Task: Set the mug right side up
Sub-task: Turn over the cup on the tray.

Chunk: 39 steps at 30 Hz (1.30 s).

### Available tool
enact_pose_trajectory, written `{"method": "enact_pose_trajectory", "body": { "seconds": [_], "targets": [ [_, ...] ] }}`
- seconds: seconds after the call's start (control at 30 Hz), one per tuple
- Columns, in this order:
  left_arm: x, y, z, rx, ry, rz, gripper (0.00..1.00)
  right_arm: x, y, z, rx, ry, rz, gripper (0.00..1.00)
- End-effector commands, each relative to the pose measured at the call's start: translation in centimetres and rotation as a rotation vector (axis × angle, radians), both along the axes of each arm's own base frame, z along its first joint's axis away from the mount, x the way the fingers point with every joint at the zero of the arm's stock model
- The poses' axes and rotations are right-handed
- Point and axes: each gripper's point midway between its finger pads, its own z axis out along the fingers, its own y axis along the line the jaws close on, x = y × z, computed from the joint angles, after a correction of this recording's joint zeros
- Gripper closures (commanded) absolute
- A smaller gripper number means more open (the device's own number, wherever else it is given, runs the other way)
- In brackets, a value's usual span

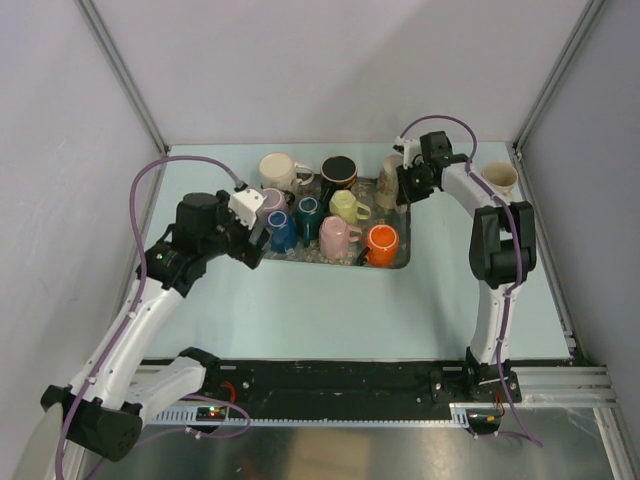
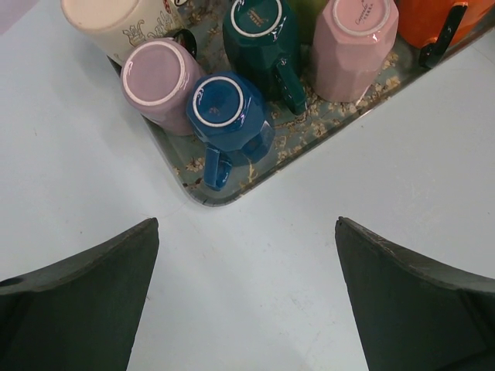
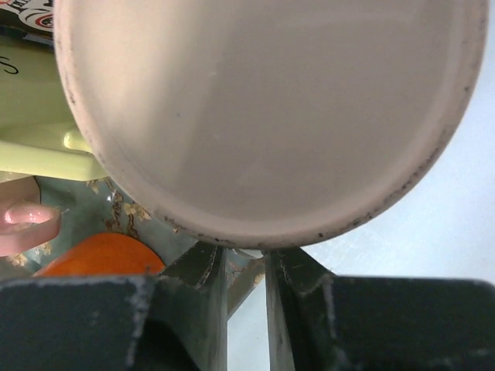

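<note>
A tan mug (image 1: 390, 181) stands upside down at the far right corner of the flowered tray (image 1: 400, 263). Its speckled base (image 3: 263, 108) fills the right wrist view. My right gripper (image 1: 407, 185) is at this mug's side. Its fingers (image 3: 207, 270) stand a narrow gap apart, their tips hidden under the base rim, closed on what looks like the mug's handle. My left gripper (image 2: 247, 224) hangs wide open over bare table just in front of the tray's near left corner (image 2: 209, 199), holding nothing.
The tray holds several more upturned mugs: blue (image 2: 228, 112), lilac (image 2: 158, 77), dark green (image 2: 263, 35), pink (image 2: 356, 46) and orange (image 1: 381, 243). A cream mug (image 1: 500, 178) stands upright on the table right of the tray. Grey walls close in on both sides.
</note>
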Motion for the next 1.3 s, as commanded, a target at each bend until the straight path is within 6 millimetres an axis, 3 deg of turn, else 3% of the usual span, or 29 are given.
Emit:
{"method": "enact_pose_trajectory", "body": {
  "seconds": [0.0,0.2,0.6,0.77,0.97,1.17,1.27],
  "targets": [
    [0.6,-0.3,3.0,0.014,-0.107,-0.061,0.0,1.2,-1.3,3.1,0.073,-0.039,-0.052,1.0],
    [0.7,-1.7,4.2,0.034,-0.17,-0.173,0.0,0.4,-1.1,10.2,0.302,-0.071,-0.017,1.0],
    [1.5,-5.7,6.9,0.112,-0.323,-0.347,0.0,-4.6,2.3,21.1,0.699,-0.073,0.12,1.0],
    [1.5,-7.7,7.0,0.161,-0.399,-0.426,0.0,-5.8,3.0,21.9,0.811,0.003,0.068,1.0],
    [1.6,-10.0,7.6,0.096,-0.477,-0.393,0.0,-6.1,3.4,23.6,0.942,0.073,-0.063,1.0],
    [2.9,-12.6,10.7,0.024,-0.712,-0.248,0.0,-6.0,5.0,26.2,0.963,0.072,-0.212,1.0],
    [3.9,-13.9,12.1,0.014,-0.776,-0.193,0.0,-6.0,5.7,28.6,0.993,0.041,-0.28,1.0]
  ]
}}
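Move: The right hand already has the upside-down tall mug by its handle; the mug's middle lies some 5 cm ahead of the fingers and 4 cm left, about level. From that hand the yellow mug stands about 17 cm left and 1 cm back, the black mug 18 cm left and 6 cm ahead, the orange mug 13 cm back and 7 cm left, all slightly lower. From the left hand the tall mug is about 22 cm ahead, 31 cm right and 15 cm down. Keeping its pinch on the handle, the right hand shifts a little right, then carries the tall mug up about 17 cm off the tray, drawing back some 5 cm and working left while the wrist rolls its left side up about 50 degrees. The open left hand swings some 13 cm right towards the mug, rising about 5 cm, tips lifting and turning clockwise. ##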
